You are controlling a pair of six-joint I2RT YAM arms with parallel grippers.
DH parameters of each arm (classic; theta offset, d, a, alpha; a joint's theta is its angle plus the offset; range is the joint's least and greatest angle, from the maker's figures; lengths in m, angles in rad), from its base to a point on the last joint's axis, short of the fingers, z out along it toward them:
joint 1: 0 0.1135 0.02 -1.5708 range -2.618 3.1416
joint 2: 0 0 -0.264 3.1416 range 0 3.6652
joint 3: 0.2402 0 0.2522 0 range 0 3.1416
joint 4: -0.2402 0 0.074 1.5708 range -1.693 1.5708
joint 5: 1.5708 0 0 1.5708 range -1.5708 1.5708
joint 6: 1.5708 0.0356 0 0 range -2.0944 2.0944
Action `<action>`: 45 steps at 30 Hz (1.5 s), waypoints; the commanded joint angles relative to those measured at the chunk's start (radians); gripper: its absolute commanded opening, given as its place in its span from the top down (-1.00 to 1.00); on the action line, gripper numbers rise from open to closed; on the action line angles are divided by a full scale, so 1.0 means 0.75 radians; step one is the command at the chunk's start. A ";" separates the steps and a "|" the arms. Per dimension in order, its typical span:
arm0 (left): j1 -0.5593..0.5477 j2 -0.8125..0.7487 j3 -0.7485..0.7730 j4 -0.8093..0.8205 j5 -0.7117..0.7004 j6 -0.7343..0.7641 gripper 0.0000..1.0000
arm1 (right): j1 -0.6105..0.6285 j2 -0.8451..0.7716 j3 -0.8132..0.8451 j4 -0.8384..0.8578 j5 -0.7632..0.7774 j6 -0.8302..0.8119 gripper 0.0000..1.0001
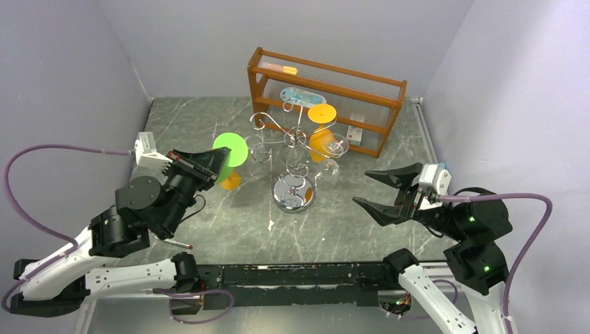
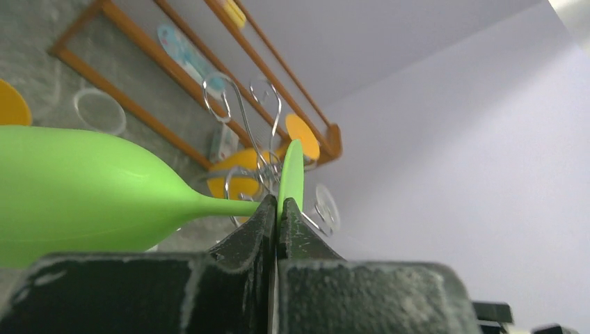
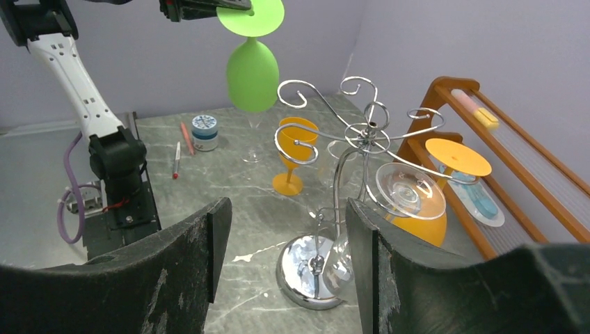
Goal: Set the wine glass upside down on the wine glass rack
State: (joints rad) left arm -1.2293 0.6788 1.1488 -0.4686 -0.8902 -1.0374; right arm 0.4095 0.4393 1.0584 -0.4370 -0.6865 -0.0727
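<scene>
The green wine glass (image 3: 252,69) hangs upside down in the air, bowl downward, left of the rack. My left gripper (image 1: 221,158) is shut on the rim of its flat foot (image 2: 291,174), and the stem and bowl (image 2: 83,191) run off to the left in the left wrist view. The wine glass rack (image 1: 296,147) is a chrome wire tree on a round shiny base (image 3: 309,275). A clear glass (image 3: 410,189) and an orange glass (image 3: 421,226) hang upside down from its right arms. My right gripper (image 1: 363,188) stands open and empty to the right of the rack, facing it.
A brown wooden shelf unit (image 1: 327,97) stands behind the rack. An upright orange glass (image 3: 292,149) stands on the table under the green one. Pens (image 3: 186,137) and a small round tin (image 3: 204,132) lie near the left arm's base.
</scene>
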 commanded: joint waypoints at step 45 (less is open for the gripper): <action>0.810 0.545 -0.024 0.547 1.087 -0.176 0.90 | -0.001 -0.052 -0.052 0.054 0.126 0.140 -0.29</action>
State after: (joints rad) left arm -0.6708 1.0668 1.1526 -0.1638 -0.2531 -1.0950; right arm 0.4095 0.4156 1.0199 -0.3935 -0.6086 0.0196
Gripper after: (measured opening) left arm 0.053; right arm 0.645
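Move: The left gripper holds the green wine glass upside down by its foot. The rack's far left curl lies about 15 cm ahead, 5 cm right and 7 cm lower; the near left curl is at that height too, some 6 cm ahead and 5 cm right. The hung orange glass's foot is roughly 16 cm ahead, 18 cm right, 7 cm lower; the standing orange glass about 13 cm ahead, 3 cm left, 28 cm down. From the right hand, the far left curl is about 22 cm ahead, 20 cm left. Bring the left gripper forward about 12 cm and some 6 cm to the right, carrying the inverted green glass by its foot towards the rack's far left curl, and let it sink 3 to 4 cm, mostly late. Roll and swing the wrist counter-clockwise some 15 degrees on the way, then turn it back; keep the fingers shut. ##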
